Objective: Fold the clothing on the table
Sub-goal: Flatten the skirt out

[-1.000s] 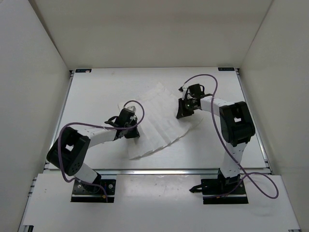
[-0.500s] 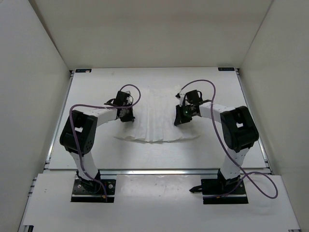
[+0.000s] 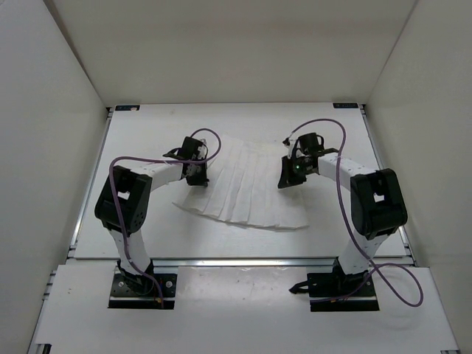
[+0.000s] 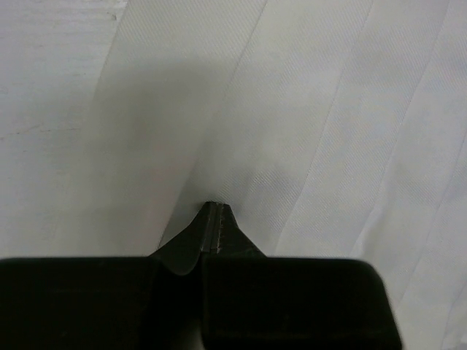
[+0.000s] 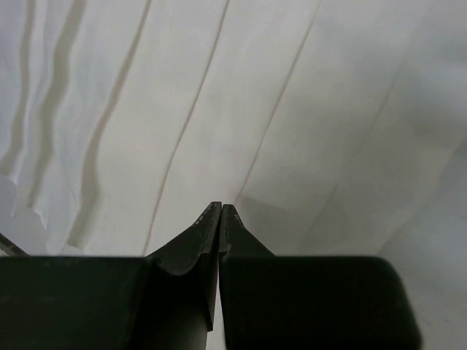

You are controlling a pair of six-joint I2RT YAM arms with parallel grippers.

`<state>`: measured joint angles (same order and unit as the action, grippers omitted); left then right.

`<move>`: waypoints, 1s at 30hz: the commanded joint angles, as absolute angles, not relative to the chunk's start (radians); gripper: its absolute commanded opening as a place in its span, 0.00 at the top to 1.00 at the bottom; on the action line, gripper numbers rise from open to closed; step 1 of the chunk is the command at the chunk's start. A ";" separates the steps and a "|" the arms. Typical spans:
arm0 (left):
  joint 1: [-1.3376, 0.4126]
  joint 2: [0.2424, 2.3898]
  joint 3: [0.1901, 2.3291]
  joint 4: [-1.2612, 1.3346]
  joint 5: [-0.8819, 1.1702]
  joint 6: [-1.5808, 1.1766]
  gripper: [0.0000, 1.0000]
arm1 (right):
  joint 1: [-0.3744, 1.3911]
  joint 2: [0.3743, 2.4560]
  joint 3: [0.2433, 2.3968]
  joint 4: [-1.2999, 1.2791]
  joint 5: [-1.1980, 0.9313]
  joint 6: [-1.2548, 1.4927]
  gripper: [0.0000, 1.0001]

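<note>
The clothing (image 3: pixel 247 190) is a white pleated garment lying spread on the table (image 3: pixel 158 125), flaring wider toward the near hem. My left gripper (image 3: pixel 198 178) is at its left edge and my right gripper (image 3: pixel 286 181) is at its upper right edge. In the left wrist view the jaws (image 4: pixel 213 206) are shut, with the ribbed clothing (image 4: pixel 328 109) pulled up to their tip. In the right wrist view the jaws (image 5: pixel 221 207) are shut too, and the creases of the clothing (image 5: pixel 219 87) run straight to their tip.
White upright walls (image 3: pixel 51 147) close in the table on three sides. Metal rails (image 3: pixel 243 260) run along its near edge, with both arm bases on the near side of them. A purple cable (image 3: pixel 324 125) loops above each wrist.
The right gripper has moved right and slightly back, and the garment has gone from a smoother spread to a more clearly pleated fan. The left gripper has stayed near its spot for the last half second.
</note>
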<state>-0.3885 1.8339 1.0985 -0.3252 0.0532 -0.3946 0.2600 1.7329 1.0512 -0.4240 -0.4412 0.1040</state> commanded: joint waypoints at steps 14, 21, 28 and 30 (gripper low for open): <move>-0.400 1.649 0.914 -0.428 0.049 -0.408 1.00 | 0.256 1.844 1.107 -0.333 -0.494 0.115 1.00; -0.348 1.562 0.842 -0.336 0.098 -0.431 0.84 | 0.229 1.816 1.176 -0.325 -0.543 0.103 0.77; -0.331 1.644 1.075 -0.348 0.120 -0.367 0.01 | 0.164 1.862 1.339 -0.311 -0.523 0.089 0.41; -0.307 1.670 1.132 -0.321 0.107 -0.365 0.02 | 0.147 1.905 1.399 -0.313 -0.511 0.103 0.40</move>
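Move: Resting shut on the skirt's left part, the left hand has the skirt's middle some 13 cm to its right, level with it, and the near left hem corner about 8 cm to its left and 6 cm back. From the right hand, about 2 cm above the cloth, that middle lies about 10 cm to the left, level fore and aft; the near right hem corner is some 14 cm back and 7 cm to the right, the far right corner about 12 cm ahead and 1 cm to the right. Dragging the skirt's left part back with its shut fingertips about 7 cm, the left hand drifts 3 cm left, then opens wide and lifts off, moving forward. The right hand, still shut, hops forward over the skirt's right side, dips some 3 cm towards the cloth, then opens partway while rising and going forward, tipping up a little. ##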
